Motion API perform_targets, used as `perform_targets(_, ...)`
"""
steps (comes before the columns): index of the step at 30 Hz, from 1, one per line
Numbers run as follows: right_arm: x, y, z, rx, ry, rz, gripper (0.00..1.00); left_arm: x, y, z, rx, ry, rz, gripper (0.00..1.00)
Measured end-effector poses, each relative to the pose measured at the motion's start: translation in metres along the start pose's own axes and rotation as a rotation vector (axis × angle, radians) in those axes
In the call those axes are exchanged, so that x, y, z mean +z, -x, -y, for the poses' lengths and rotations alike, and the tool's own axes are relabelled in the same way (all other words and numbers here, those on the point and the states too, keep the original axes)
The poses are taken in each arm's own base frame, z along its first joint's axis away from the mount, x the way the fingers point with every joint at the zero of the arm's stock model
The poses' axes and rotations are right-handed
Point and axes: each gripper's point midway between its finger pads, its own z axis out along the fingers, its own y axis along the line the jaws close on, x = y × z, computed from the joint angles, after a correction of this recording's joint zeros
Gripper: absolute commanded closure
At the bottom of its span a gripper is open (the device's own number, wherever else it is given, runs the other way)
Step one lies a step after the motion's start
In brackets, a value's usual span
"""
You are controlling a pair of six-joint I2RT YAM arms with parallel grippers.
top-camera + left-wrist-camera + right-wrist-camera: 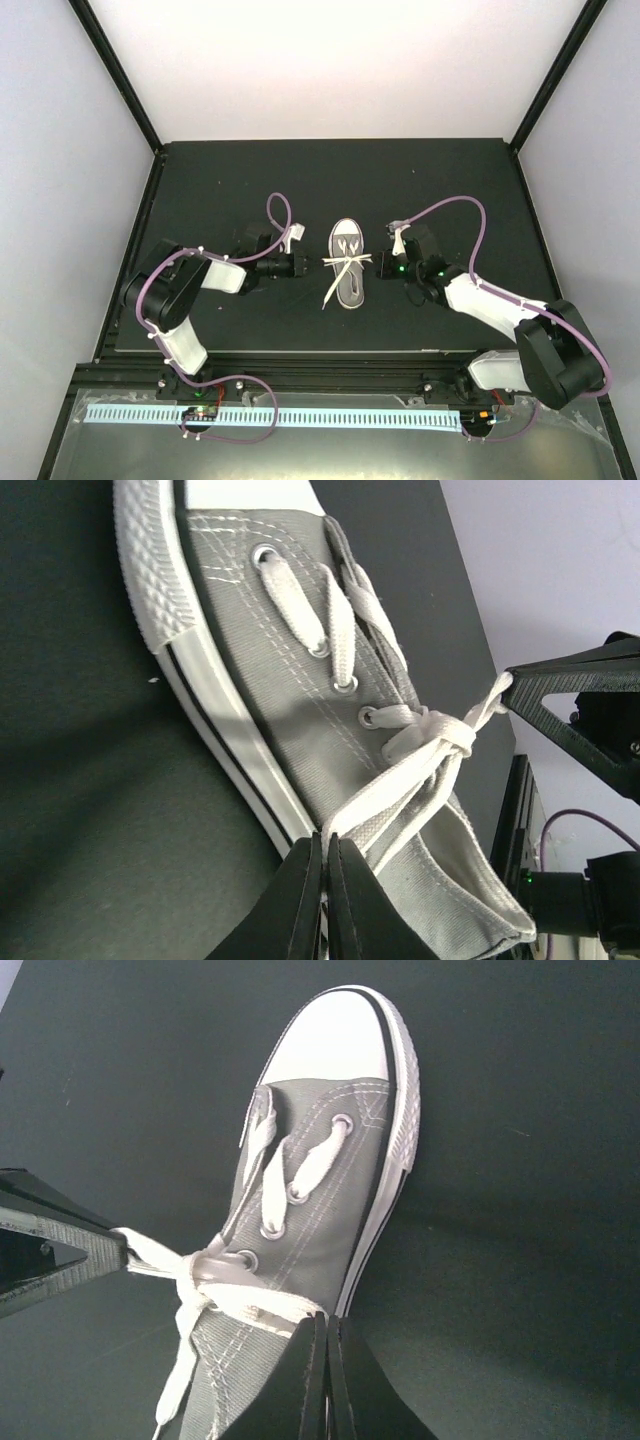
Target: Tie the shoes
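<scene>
The grey shoe (pixel 347 265) with white toe cap lies in the middle of the black mat, toe pointing away from the arms. Its white laces cross in a knot (pixel 455 738) over the tongue. My left gripper (pixel 327 838) is shut on a lace loop (pixel 385 800) at the shoe's left side. My right gripper (pixel 327 1320) is shut on the opposite lace loop (pixel 255 1305) at the shoe's right side. Both loops run taut to the knot (pixel 190 1270). In the top view the left gripper (pixel 308 264) and right gripper (pixel 382 265) flank the shoe. A loose lace end (pixel 330 295) trails toward the near left.
The black mat (pixel 220 190) covers the table between white walls. Its near edge (pixel 300 350) runs just ahead of the arm bases. A white perforated strip (pixel 320 415) lies along the front rail. Purple cables (pixel 455 205) arc over both arms.
</scene>
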Motion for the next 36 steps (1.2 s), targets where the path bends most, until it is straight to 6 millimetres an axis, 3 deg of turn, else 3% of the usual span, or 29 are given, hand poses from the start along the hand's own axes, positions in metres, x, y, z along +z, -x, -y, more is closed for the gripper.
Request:
perform_targets(13,-0.002,-0.002,0.003,0.023,0.015,-0.01,0.98,-0.015,0.002,-0.016,0.0,0.059,0.034,0.96)
perform_targets(18,-0.003,-0.003,-0.001,0.001,0.043,-0.022,0.98,-0.017,-0.001,-0.017,0.044,0.078,0.023,0.47)
perform_targets(19,-0.004,-0.002,-0.004,-0.01,0.055,-0.026,0.98,-0.018,-0.002,-0.018,0.068,0.095,0.014,0.43)
perform_targets(23,-0.007,0.013,-0.021,-0.07,0.114,-0.015,0.98,-0.018,0.009,-0.001,0.217,0.119,0.011,0.35)
perform_targets(27,-0.004,0.041,-0.043,-0.113,0.174,0.004,0.98,-0.007,0.026,0.043,0.465,0.076,0.023,0.35)
perform_targets(30,0.01,0.051,-0.05,-0.118,0.199,-0.017,0.98,0.006,0.027,0.065,0.593,0.041,0.005,0.35)
perform_targets(34,0.032,0.049,-0.05,-0.113,0.21,-0.076,0.97,0.026,0.022,0.07,0.674,0.034,-0.043,0.35)
perform_targets(36,0.04,0.046,-0.049,-0.11,0.214,-0.101,0.89,0.033,0.018,0.062,0.678,0.052,-0.066,0.36)
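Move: Each hand holds one loop of the lace. The knot is about 5 cm to the left hand's right, level fore and aft and a touch lower; from the right hand it is about 5 cm to the left and some 3 cm below. Counted from the left hand, the toe cap is about 7 cm ahead and 5 cm right, the shoe opening 6 cm back and 6 cm right, and the loose lace end 5 cm back and 3 cm right. Still pinching its loop, the left hand pulls about 2 cm farther out to the left, then opens and lets go, rises some 7 cm, swings back right to come down open above the knot, rolling about 35 degrees clockwise looking along its fingers. The right keeps its loop pinched, then lifts about 5 cm and carries it left and forward over the front of the shoe, sinking a little at the end. ##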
